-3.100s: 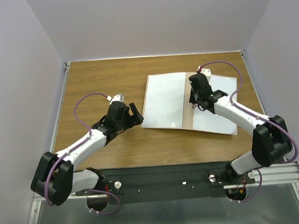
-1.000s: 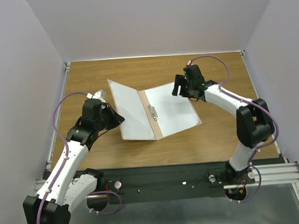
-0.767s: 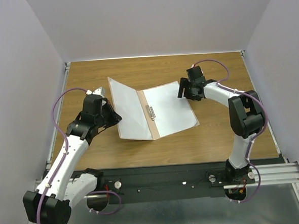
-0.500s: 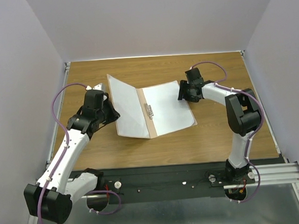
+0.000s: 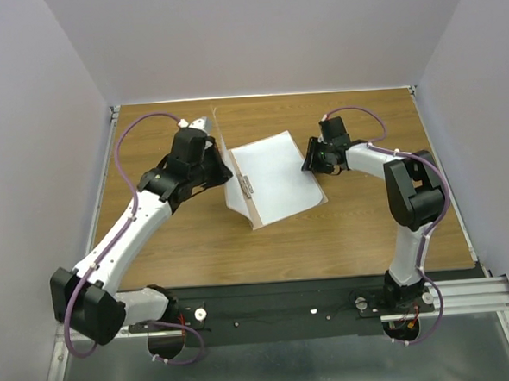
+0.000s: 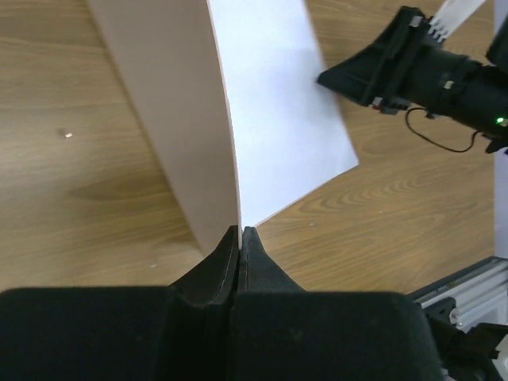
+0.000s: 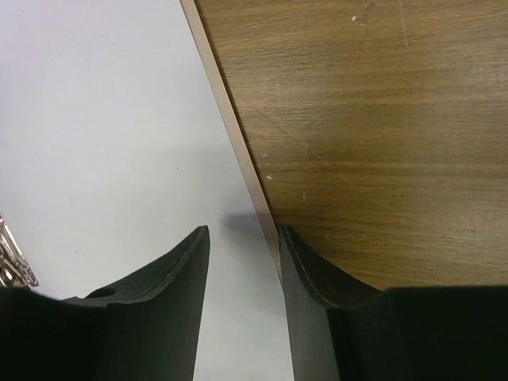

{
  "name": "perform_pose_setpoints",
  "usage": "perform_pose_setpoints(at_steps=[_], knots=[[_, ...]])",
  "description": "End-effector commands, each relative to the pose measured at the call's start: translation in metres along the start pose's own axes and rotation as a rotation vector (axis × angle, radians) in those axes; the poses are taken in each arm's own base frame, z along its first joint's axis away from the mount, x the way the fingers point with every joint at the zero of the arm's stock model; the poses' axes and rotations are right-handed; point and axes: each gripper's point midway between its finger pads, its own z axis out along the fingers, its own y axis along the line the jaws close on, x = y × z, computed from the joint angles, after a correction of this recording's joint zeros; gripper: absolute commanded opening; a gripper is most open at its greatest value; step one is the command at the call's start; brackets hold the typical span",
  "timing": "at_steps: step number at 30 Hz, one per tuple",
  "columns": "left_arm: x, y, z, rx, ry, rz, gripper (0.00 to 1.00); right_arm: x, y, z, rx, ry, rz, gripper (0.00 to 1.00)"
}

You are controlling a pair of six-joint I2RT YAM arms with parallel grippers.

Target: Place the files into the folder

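The tan folder (image 5: 254,215) lies open in the middle of the table, with a white file (image 5: 275,174) on its right half and the metal clip (image 5: 246,186) at the spine. My left gripper (image 5: 219,168) is shut on the edge of the folder's left cover (image 6: 171,119) and holds it raised nearly upright. The white file (image 6: 278,119) shows beyond that edge. My right gripper (image 5: 314,163) is open and low over the file's right edge. Its jaws straddle the folder's tan border (image 7: 232,127), with the white file (image 7: 103,119) beneath. I cannot make out a second sheet.
The wooden table (image 5: 369,227) has grey walls on three sides. The black rail (image 5: 279,306) carrying the arm bases runs along the near edge. My right arm (image 6: 429,71) shows in the left wrist view, past the file's far corner.
My left gripper has swung the folder's left cover up from a low slant to nearly upright and moved right. The folder has shifted a little. My right gripper has stayed at the right edge.
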Motion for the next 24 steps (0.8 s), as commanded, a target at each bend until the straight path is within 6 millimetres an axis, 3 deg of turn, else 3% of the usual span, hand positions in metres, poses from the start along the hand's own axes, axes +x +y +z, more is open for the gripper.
perform_pose_setpoints(at_steps=[1,3,4,5,7,8,9,10,12,14,15,18,19,20,23,24], knots=[[-0.007,-0.045,0.037,0.097,0.001,0.022,0.09,0.055,0.003,0.011,-0.06,0.17,0.023,0.47],[-0.01,-0.065,0.046,0.155,0.011,0.043,0.27,0.053,0.002,0.012,-0.054,0.161,0.029,0.47],[-0.008,-0.07,0.061,0.161,0.022,0.05,0.36,0.053,0.001,0.012,-0.045,0.158,0.034,0.47],[-0.009,-0.084,0.065,0.193,0.027,0.065,0.51,0.05,0.002,0.01,-0.044,0.147,0.035,0.47],[0.0,-0.092,0.089,0.207,0.064,0.084,0.68,0.042,0.0,0.007,-0.023,0.118,0.043,0.48],[-0.003,-0.106,0.092,0.243,0.065,0.107,0.94,0.036,-0.001,0.005,-0.012,0.102,0.05,0.49],[-0.003,-0.112,0.097,0.256,0.07,0.121,0.98,0.022,-0.004,-0.002,0.017,0.052,0.062,0.51],[0.003,-0.111,0.111,0.242,0.097,0.124,0.98,0.014,-0.005,-0.006,0.03,0.027,0.075,0.53],[-0.008,-0.133,0.111,0.287,0.073,0.157,0.98,-0.015,-0.013,-0.026,0.046,-0.055,0.122,0.61],[-0.016,-0.144,0.114,0.283,0.042,0.183,0.98,-0.035,-0.019,-0.043,0.062,-0.122,0.153,0.67],[-0.031,-0.158,0.106,0.304,0.002,0.202,0.98,-0.057,-0.024,-0.063,0.095,-0.209,0.166,0.7],[-0.053,-0.163,0.096,0.266,-0.075,0.211,0.98,-0.084,-0.039,-0.097,0.183,-0.34,0.177,0.81],[-0.057,-0.167,0.092,0.271,-0.093,0.217,0.98,-0.095,-0.037,-0.117,0.185,-0.395,0.183,0.84],[-0.059,-0.166,0.09,0.263,-0.098,0.224,0.98,-0.1,-0.038,-0.13,0.199,-0.43,0.188,0.99],[-0.077,-0.148,0.08,0.135,-0.155,0.207,0.98,-0.107,-0.047,-0.167,0.243,-0.534,0.219,1.0],[-0.072,-0.135,0.079,0.092,-0.158,0.201,0.98,-0.107,-0.052,-0.175,0.269,-0.562,0.236,1.0]])
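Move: The left hand pinches the near free corner of the upright folder cover; the file it is to close over has its middle roughly 11 cm ahead, 11 cm right and 20 cm below, with the metal clip about 8 cm ahead and 3 cm right, equally low. The right hand sits at the folder's right edge, directly under its fingers; from it the file's middle is about 9 cm left and 3 cm back. Left hand sweeps the cover 17 cm right, plus forward, releasing it; right hand opens and lifts 15 cm. ##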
